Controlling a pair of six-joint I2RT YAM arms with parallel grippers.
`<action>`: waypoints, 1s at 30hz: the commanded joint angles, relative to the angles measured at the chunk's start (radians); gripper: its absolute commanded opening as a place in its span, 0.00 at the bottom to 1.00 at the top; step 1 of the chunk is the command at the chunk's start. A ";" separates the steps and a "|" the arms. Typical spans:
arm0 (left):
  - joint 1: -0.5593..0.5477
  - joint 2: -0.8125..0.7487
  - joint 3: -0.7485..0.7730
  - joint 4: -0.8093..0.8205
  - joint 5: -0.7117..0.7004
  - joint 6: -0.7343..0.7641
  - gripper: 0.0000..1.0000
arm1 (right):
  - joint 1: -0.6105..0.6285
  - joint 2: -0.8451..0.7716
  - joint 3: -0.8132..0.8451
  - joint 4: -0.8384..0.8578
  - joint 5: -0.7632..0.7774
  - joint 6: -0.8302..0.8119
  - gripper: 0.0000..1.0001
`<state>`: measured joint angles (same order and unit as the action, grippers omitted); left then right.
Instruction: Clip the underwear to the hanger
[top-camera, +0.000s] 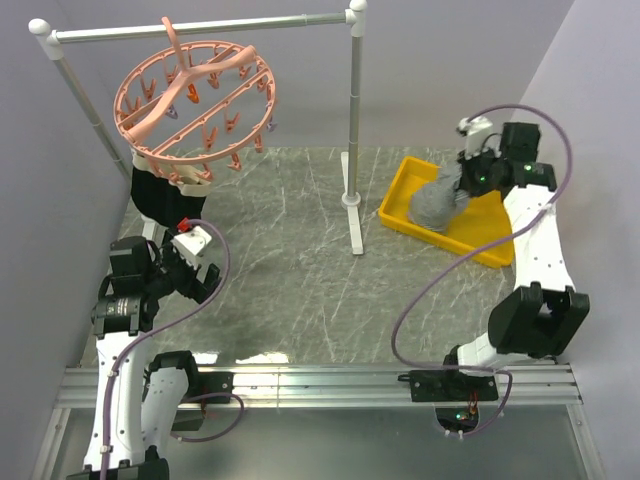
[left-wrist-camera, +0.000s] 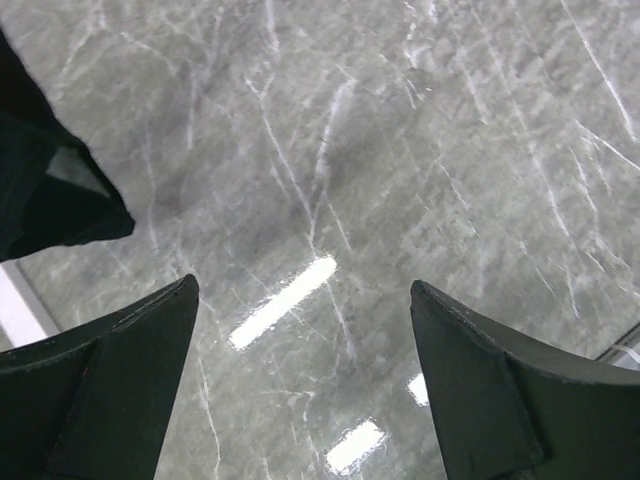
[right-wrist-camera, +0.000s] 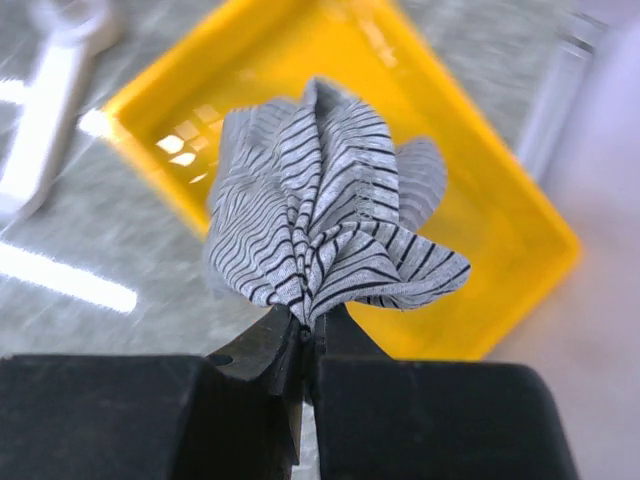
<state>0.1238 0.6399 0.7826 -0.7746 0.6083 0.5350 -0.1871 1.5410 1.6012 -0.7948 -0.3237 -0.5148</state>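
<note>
The grey striped underwear (right-wrist-camera: 320, 200) is bunched up and pinched between the tips of my right gripper (right-wrist-camera: 308, 322), which is shut on it above the yellow tray (right-wrist-camera: 500, 230). From above, the underwear (top-camera: 436, 198) hangs as a grey lump over the tray (top-camera: 405, 188), with the right gripper (top-camera: 466, 178) at its upper right. The salmon-pink hanger (top-camera: 195, 95) with its dangling clips hangs tilted from the rail at the far left. My left gripper (left-wrist-camera: 303, 290) is open over bare marble, low at the left (top-camera: 190, 245).
A grey metal rail (top-camera: 200, 27) on two posts spans the back; its right post and white foot (top-camera: 353, 200) stand between the hanger and the tray. A dark garment (top-camera: 160, 195) hangs under the hanger, seen also as dark cloth (left-wrist-camera: 50, 190) left of my left fingers.
</note>
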 joint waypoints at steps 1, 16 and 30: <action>0.002 0.009 0.023 -0.014 0.073 0.055 0.92 | 0.104 -0.093 -0.087 -0.066 -0.081 -0.094 0.00; -0.001 0.035 -0.002 -0.061 0.111 0.181 0.92 | 0.573 -0.323 -0.550 0.045 -0.154 -0.065 0.00; -0.151 0.133 -0.057 -0.017 0.051 0.252 0.95 | 0.805 -0.334 -0.681 0.163 -0.035 0.007 0.78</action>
<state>0.0341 0.7525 0.7330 -0.8410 0.6701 0.7704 0.6212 1.2667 0.8894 -0.6899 -0.3717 -0.5419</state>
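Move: The right hand already has the underwear pinched, hanging over the yellow bin, whose middle is about 3 cm ahead, 1 cm to the right and 22 cm below. The bare table spot it goes to lies roughly 22 cm back, 26 cm left and 24 cm down; the rack foot is some 6 cm ahead, 28 cm left and 23 cm below. From the left hand that spot is about 38 cm to the right, level fore and aft, 17 cm below. The right arm carries the underwear in a quick sweep of about 24 cm left and 21 cm back, clear of the bin, at first nearly level and then sinking some 16 cm as the wrist turns about 50 degrees counter-clockwise; over the bare table nearer the arms its shut fingers spread wide and let go of the cloth. Meanwhile the left hand, empty and still wide open, sinks about 4 cm and drifts slightly right, swinging a little clockwise. ##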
